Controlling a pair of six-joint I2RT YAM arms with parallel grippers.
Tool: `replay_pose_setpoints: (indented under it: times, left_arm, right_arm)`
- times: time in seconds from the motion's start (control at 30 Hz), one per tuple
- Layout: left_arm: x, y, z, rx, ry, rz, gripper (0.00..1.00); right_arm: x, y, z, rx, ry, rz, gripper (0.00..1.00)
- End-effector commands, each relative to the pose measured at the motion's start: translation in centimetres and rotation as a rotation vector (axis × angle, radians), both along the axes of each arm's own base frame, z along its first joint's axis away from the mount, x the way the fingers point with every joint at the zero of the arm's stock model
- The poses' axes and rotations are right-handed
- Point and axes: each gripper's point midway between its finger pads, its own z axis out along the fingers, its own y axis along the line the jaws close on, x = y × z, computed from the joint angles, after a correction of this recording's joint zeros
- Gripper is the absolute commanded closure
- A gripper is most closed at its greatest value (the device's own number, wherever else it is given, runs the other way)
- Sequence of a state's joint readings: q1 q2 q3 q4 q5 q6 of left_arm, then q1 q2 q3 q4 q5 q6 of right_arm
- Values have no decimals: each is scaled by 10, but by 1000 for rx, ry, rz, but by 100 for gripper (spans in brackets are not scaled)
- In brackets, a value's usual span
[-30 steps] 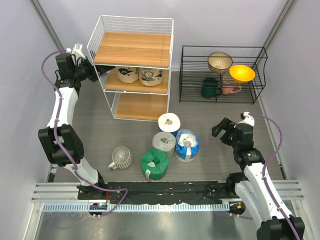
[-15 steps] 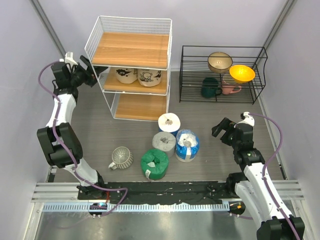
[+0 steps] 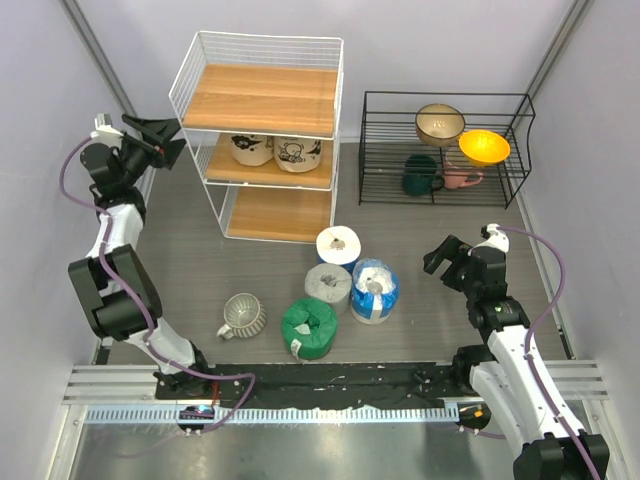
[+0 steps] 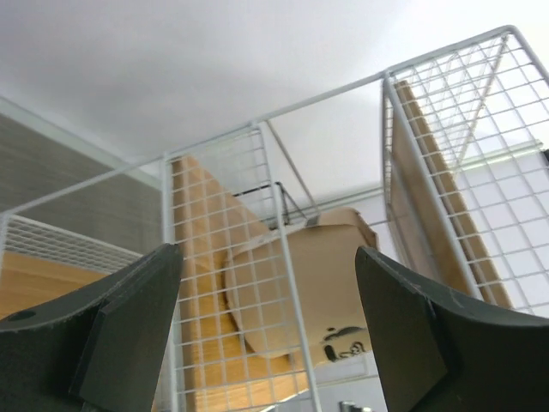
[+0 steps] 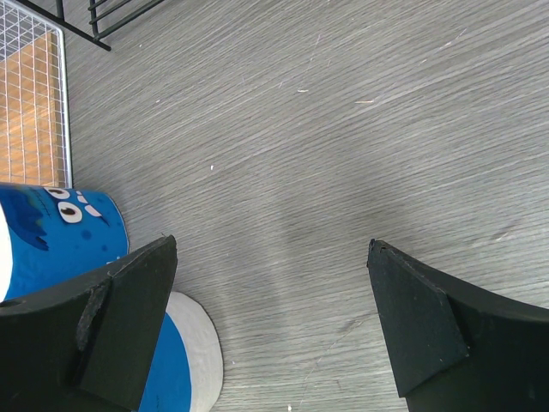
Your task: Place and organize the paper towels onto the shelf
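Observation:
The white wire shelf (image 3: 262,60) stands at the back left with three wooden boards. Two tan cartoon-print paper towels (image 3: 253,149) (image 3: 300,153) sit on its middle board; one tan roll (image 4: 343,283) shows through the mesh in the left wrist view. On the table lie a white-blue roll (image 3: 338,245), a grey roll (image 3: 328,283), a blue-white roll (image 3: 374,290) and a green roll (image 3: 309,326). My left gripper (image 3: 162,138) is open, empty, just left of the shelf's side. My right gripper (image 3: 440,256) is open, empty, right of the blue-white roll (image 5: 51,257).
A ribbed pale mug (image 3: 241,315) lies left of the green roll. A low black wire rack (image 3: 445,150) at the back right holds bowls and mugs. Purple walls close in on both sides.
My left gripper has drawn back leftwards out of the shelf's side and the arm swung toward the left wall. The shelf shifted slightly left. The right arm has not moved.

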State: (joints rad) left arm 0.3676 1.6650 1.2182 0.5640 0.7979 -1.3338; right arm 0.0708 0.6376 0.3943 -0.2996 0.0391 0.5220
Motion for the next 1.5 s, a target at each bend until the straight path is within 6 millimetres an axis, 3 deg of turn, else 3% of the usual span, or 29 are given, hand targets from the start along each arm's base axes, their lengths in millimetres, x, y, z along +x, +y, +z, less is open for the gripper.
replay_pose_setpoints:
  times: [0.0, 0.17, 0.2, 0.23, 0.43, 0.53, 0.83, 0.97, 1.07, 1.27, 1.47]
  left_arm:
    - [-24, -8, 41, -44, -139, -40, 14]
    - [-54, -1, 31, -16, -70, 57, 12]
    - [-58, 8, 26, 24, -60, 108, 12]
    - [-64, 8, 15, 29, 0, 128, 11]
    - [-111, 2, 8, 176, 59, 209, 8]
    - [-134, -3, 2, 221, 90, 233, 8]
    - [-216, -44, -49, 247, 198, 205, 7]
    - [-233, -72, -76, 242, 228, 94, 8]
    - [-240, -80, -89, 261, 225, 72, 9]
    - [-240, -84, -98, 279, 229, 87, 9]
    - [-234, -116, -104, 371, 235, 54, 10]
  right_arm:
    - [7, 2, 14, 7, -52, 7, 1]
    - [8, 2, 14, 5, -50, 9, 1]
    - [7, 2, 13, 6, -49, 8, 1]
    - [8, 2, 14, 4, -50, 7, 1]
    - [8, 2, 13, 3, -49, 9, 1]
    - [8, 2, 13, 1, -50, 9, 1]
    - [8, 3, 12, 6, -50, 15, 2]
    - [8, 5, 13, 8, -51, 24, 1]
    - [8, 4, 16, 9, -58, 19, 2]
    - [12, -1, 27, 15, -74, -28, 2]
    - [14, -2, 36, 35, -73, -53, 3]
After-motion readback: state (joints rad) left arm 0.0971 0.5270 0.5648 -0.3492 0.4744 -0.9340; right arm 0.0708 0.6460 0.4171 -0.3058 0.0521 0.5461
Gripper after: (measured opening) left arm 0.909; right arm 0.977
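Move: Beyond the shelf's left side, the open left hand has the grey paper towel, middle of those still on the table, about 28 cm back, 38 cm to its right and 28 cm below. The blue-and-white towel stands some 17 cm back and 42 cm right, the ribbed mug 36 cm back and 16 cm right, both about as low. The nearer shelved towel is level with the hand, 2 cm back, 19 cm right. From the right hand, the grey towel is 5 cm back, 36 cm left, 6 cm below. Backing away from the shelf's left side, the empty left hand draws about 24 cm back towards its base, rising slightly midway. It then sinks to finish some 11 cm lower and swings 10 cm right, towards the towels still on the table. Its fingers tip down about 15 degrees and its left side rolls up as much; the gripper stays wide open and ends touching nothing. ##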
